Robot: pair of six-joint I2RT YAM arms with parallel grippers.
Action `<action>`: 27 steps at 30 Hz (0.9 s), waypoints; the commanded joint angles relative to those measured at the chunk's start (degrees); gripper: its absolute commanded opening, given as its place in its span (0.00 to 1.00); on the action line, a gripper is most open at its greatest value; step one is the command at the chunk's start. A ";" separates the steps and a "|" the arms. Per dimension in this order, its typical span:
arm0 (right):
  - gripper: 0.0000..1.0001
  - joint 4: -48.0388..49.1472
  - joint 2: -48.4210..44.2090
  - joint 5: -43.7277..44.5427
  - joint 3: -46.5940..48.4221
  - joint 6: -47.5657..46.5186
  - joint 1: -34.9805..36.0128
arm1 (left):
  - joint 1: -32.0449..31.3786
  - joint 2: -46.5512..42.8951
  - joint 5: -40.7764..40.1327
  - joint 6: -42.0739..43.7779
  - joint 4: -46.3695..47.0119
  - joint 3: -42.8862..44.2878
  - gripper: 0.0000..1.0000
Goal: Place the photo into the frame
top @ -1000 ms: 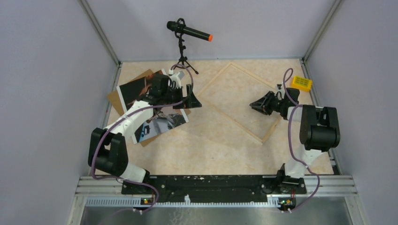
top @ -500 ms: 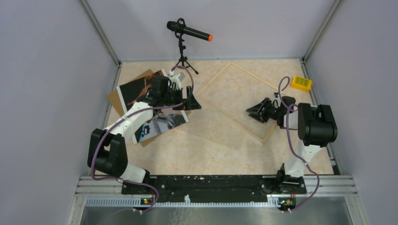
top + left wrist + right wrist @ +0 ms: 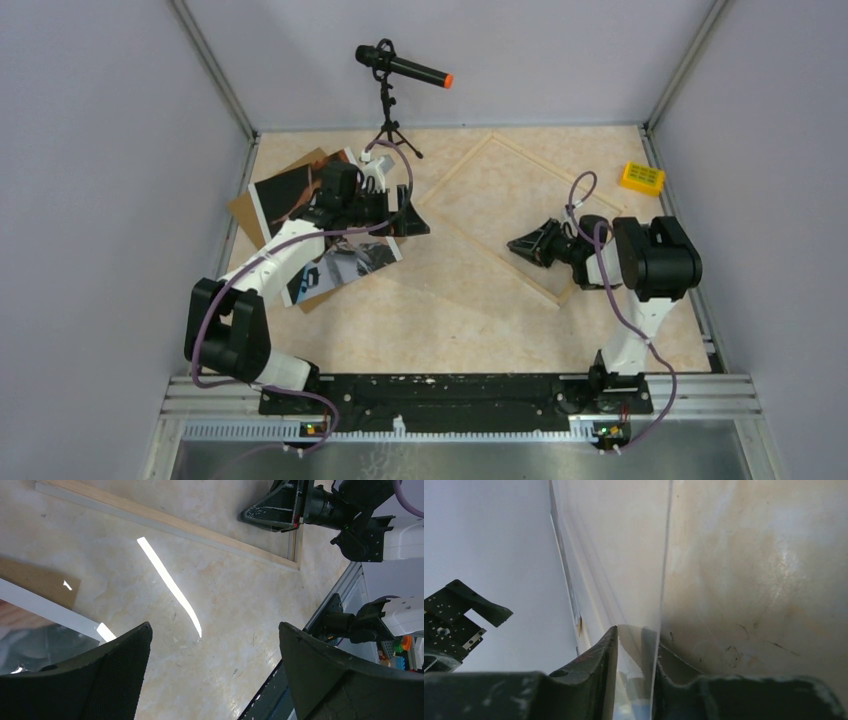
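Observation:
The photo [image 3: 283,192], a dark print with a white border, lies at the left on a brown backing board [image 3: 305,162], partly hidden by my left arm. My left gripper [image 3: 418,218] hangs open past the photo's right edge, nothing between its fingers; its wrist view shows the photo's corner [image 3: 45,611] at lower left. The pale wood frame [image 3: 455,170] lies diagonally at centre right, its rail [image 3: 175,522] crossing the top of the left wrist view. My right gripper [image 3: 515,245] sits low inside the frame, its jaws [image 3: 636,640] drawn in narrow on the edge of a clear pane [image 3: 624,555].
A microphone on a small tripod [image 3: 400,70] stands at the back centre. A yellow block [image 3: 641,178] lies by the right wall. Grey walls close in three sides, and a metal rail [image 3: 450,395] runs along the near edge.
My right gripper slid left and toward the near edge inside the frame, its jaws widening briefly and narrowing again. The left arm barely moved.

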 commanded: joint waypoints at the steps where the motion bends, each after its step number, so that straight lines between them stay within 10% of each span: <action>1: 0.19 4.40 0.54 2.09 0.38 2.19 0.50 | -0.20 -1.25 -0.11 0.88 1.63 -0.38 0.99; 5: 0.00 4.08 -0.77 2.85 1.08 3.12 0.29 | -0.20 -0.95 0.02 0.73 1.83 -0.38 0.99; 27: 0.00 -20.17 -8.19 3.79 12.55 -6.65 -11.19 | 0.92 -2.97 -6.72 1.69 -1.64 1.12 0.99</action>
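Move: The right hand's partly open fingers already straddle the right edge of the clear sheet, so that edge lies right at the hand point. The frame's middle is about 9 cm ahead and some 4 cm lower; its nearest corner is about 12 cm back and 10 cm to the right. The photo lies roughly 50 cm to the left and 5 cm farther out. From the left hand the sheet's edge is some 25 cm to the right, about level and 14 cm lower. The right fingers shut on the clear sheet's edge and pinch it. Keeping that grip, the hand then draws the sheet to the right and forward over the frame, about 7 cm right and 5 cm out, rising some 3 cm, while the wrist turns about 10 degrees clockwise. ##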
